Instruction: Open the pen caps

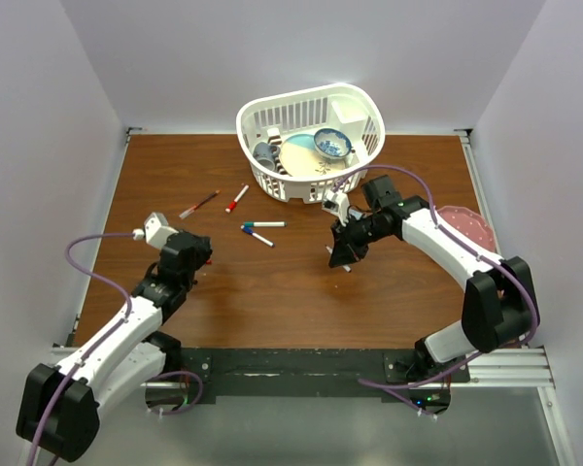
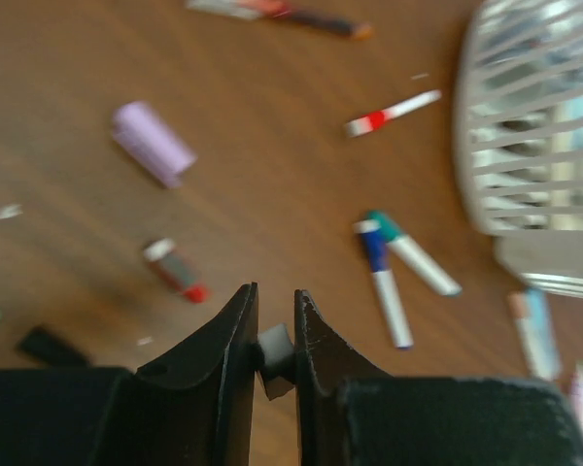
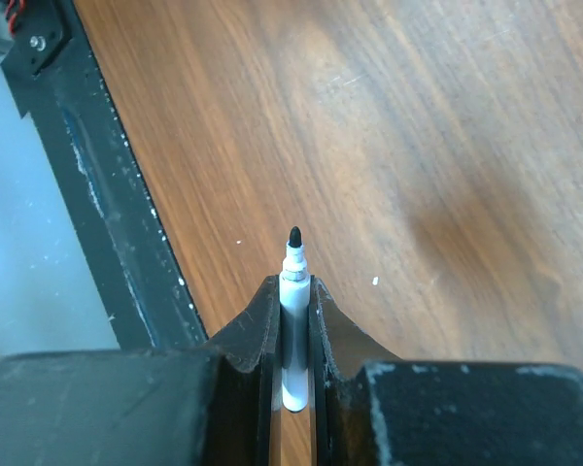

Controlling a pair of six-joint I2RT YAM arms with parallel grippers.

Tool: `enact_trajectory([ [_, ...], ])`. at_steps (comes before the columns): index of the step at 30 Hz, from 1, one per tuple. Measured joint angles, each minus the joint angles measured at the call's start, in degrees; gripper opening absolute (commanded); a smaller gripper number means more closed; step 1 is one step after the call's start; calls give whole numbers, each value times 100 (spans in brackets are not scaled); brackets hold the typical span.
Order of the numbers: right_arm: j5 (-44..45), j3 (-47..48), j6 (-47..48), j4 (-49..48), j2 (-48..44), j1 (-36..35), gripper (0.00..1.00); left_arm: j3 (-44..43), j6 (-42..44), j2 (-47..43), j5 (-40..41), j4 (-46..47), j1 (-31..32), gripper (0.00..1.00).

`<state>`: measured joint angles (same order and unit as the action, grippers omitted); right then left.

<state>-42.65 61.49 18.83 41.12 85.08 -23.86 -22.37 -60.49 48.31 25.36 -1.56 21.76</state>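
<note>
My left gripper is shut on a small greyish pen cap, low over the table's left side. My right gripper is shut on a white marker barrel whose bare black tip points out past the fingertips; it hangs over the table's middle. On the wood lie a blue-capped pen and a teal-capped pen side by side, a red-capped pen, and a dark pen. A loose lilac cap and a red-ended piece lie apart.
A white slatted basket with dishes stands at the back centre, just behind my right arm. A pink plate sits at the right edge. A black rail runs along the near table edge. White walls close in the table.
</note>
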Motion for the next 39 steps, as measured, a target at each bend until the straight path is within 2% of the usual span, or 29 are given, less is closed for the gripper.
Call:
enact_trajectory([
  [3,125,-2,-20,-31,4,4,0,125,-4,240,0,-680,-256,0],
  [9,269,-9,-35,-37,4,15,0,-168,13,1078,31,-1335,-525,0],
  [13,295,-9,-37,-39,4,20,0,-361,28,1399,50,-1405,-721,20],
  [15,319,-9,-35,-39,4,28,0,-378,37,1471,48,-1405,-835,23],
  [17,356,-9,-37,-39,4,37,0,-378,72,1523,48,-1405,-953,30],
  [20,529,-9,-48,-50,4,76,0,-380,140,1547,44,-1416,-1047,46],
  [21,632,-11,-70,-63,4,103,0,-385,157,1543,42,-1425,-1054,56],
  [24,1003,-26,-138,-164,4,260,0,-448,210,1473,37,-1493,-1062,69],
  [29,1740,-116,-326,-361,4,817,1,-715,323,1014,9,-1762,-1078,80],
  [33,2400,-127,-461,-570,63,1237,5,-1064,693,450,-356,-1799,-1086,92],
  [39,3300,382,-444,-568,1032,1440,8,-1569,2509,-177,-2271,-1117,-1086,95],
])
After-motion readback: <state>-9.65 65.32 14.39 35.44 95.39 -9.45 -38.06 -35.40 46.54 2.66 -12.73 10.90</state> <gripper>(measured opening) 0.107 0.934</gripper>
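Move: The left hand grips the black marker's cap; its drop spot on the table is about 3 cm back, 7 to the left and 10 below, with the red cap 3 cm right of that spot, the purple cap 6 ahead, another black cap 7 behind. The right hand holds the uncapped marker; its place by the open pens is roughly 13 cm ahead and 17 right, 10 down, the pink pen 4 cm farther right, white pens beyond. The left hand sinks about 9 cm while going left and a little back, tipping some 25 degrees down, opens wide to let the black cap go beside the red one, then rises about 17 cm, drifting right and slightly forward. The right hand, nearly still at first, carries the marker right and forward, lowering towards the open pens and swinging about 30 degrees clockwise. ##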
